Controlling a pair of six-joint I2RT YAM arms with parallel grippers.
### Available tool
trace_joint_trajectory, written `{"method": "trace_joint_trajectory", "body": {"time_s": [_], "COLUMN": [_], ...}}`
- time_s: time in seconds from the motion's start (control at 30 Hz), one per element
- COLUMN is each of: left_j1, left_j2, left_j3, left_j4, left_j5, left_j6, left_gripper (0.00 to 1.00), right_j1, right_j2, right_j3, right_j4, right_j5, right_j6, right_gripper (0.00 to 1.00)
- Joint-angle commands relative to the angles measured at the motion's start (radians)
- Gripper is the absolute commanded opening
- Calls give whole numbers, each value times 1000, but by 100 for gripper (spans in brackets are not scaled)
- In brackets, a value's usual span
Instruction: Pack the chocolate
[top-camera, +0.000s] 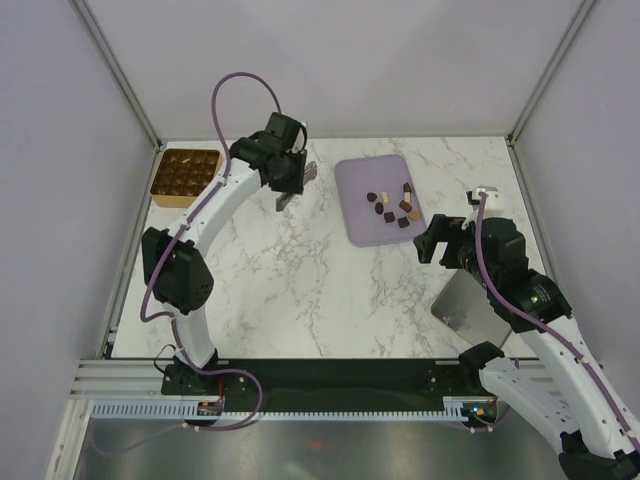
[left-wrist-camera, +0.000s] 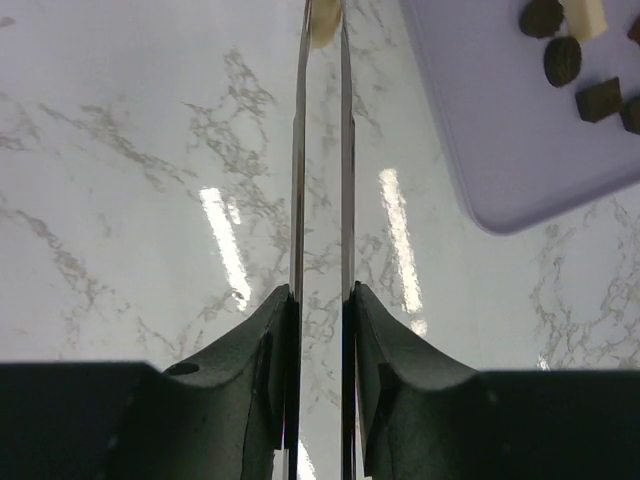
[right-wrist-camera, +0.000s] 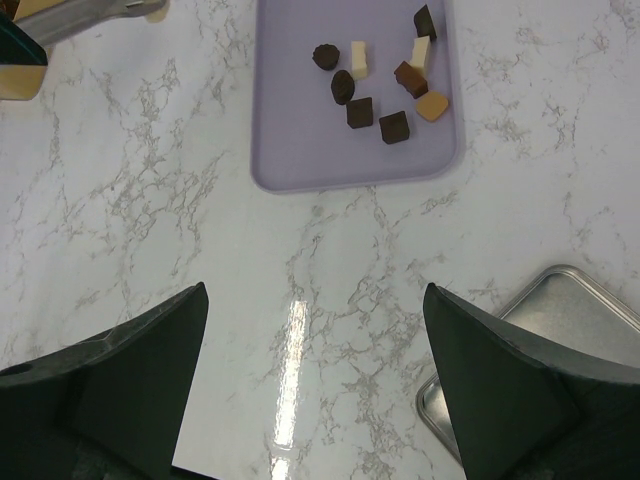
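Several pieces of chocolate (top-camera: 392, 205), dark, tan and cream-white, lie on the lilac tray (top-camera: 356, 225); they also show as chocolate pieces (right-wrist-camera: 380, 85) in the right wrist view. My left gripper (top-camera: 290, 178) hangs above the marble between the box and the tray. Its jaws (left-wrist-camera: 320, 300) are shut on thin metal tweezers (left-wrist-camera: 298, 180). The tweezers' tips pinch one cream-white chocolate (left-wrist-camera: 322, 25), which also appears as the pinched piece (right-wrist-camera: 155, 12) at the top left of the right wrist view. My right gripper (right-wrist-camera: 312, 290) is wide open and empty, standing just off the tray's right side.
A golden-brown compartmented box (top-camera: 185, 175) sits at the back left, by the wall. A flat metal lid (top-camera: 470, 305) lies under the right arm, with its rim (right-wrist-camera: 560, 320) showing in the wrist view. The lilac tray's corner (left-wrist-camera: 500, 180) lies right of the tweezers.
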Motion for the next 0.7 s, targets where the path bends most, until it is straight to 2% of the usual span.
{"method": "trace_joint_trajectory", "body": {"time_s": [0.0,0.3,0.5,0.67], "left_j1": [121,416,537,577], "left_j2": [-65,16,129,209], "left_j3": [88,224,318,379], "left_j4": [-33,-66,-64,-53], "left_j5": [-29,-78,-59,-49], "left_j6": [47,63,49,51], "left_gripper": [36,35,34,34], "right_j1": [3,4,3,3], "right_j2": [-10,-15,10,27], "right_j3": [31,8,-3,-17], "right_j4": [25,65,90,105], "right_j5": [-7,-44,-60,-63], "right_j6": [-3,23,20,21], "right_gripper": [97,97,97,97]}}
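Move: The left hand already holds a round beige chocolate. The middle of the wooden box it is bound for lies about 31 cm to its left, 4 cm ahead and some 11 cm below. The purple tray lies behind it on the other side, centred roughly 12 cm right and 3 cm back, 12 cm down, with a dark oval chocolate 13 cm right and 5 cm back. From the right hand the box is about 48 cm left, 23 cm ahead and 17 cm lower. Still pinching the beige chocolate in its fingertips, the left hand sweeps quickly left, about 26 cm, and some 10 cm forward, away from the tray to the box's far right part. It arches up about 6 cm, slows and sinks about 3 cm towards the wells, while turning some 30 degrees counter-clockwise; the grip stays unchanged. ##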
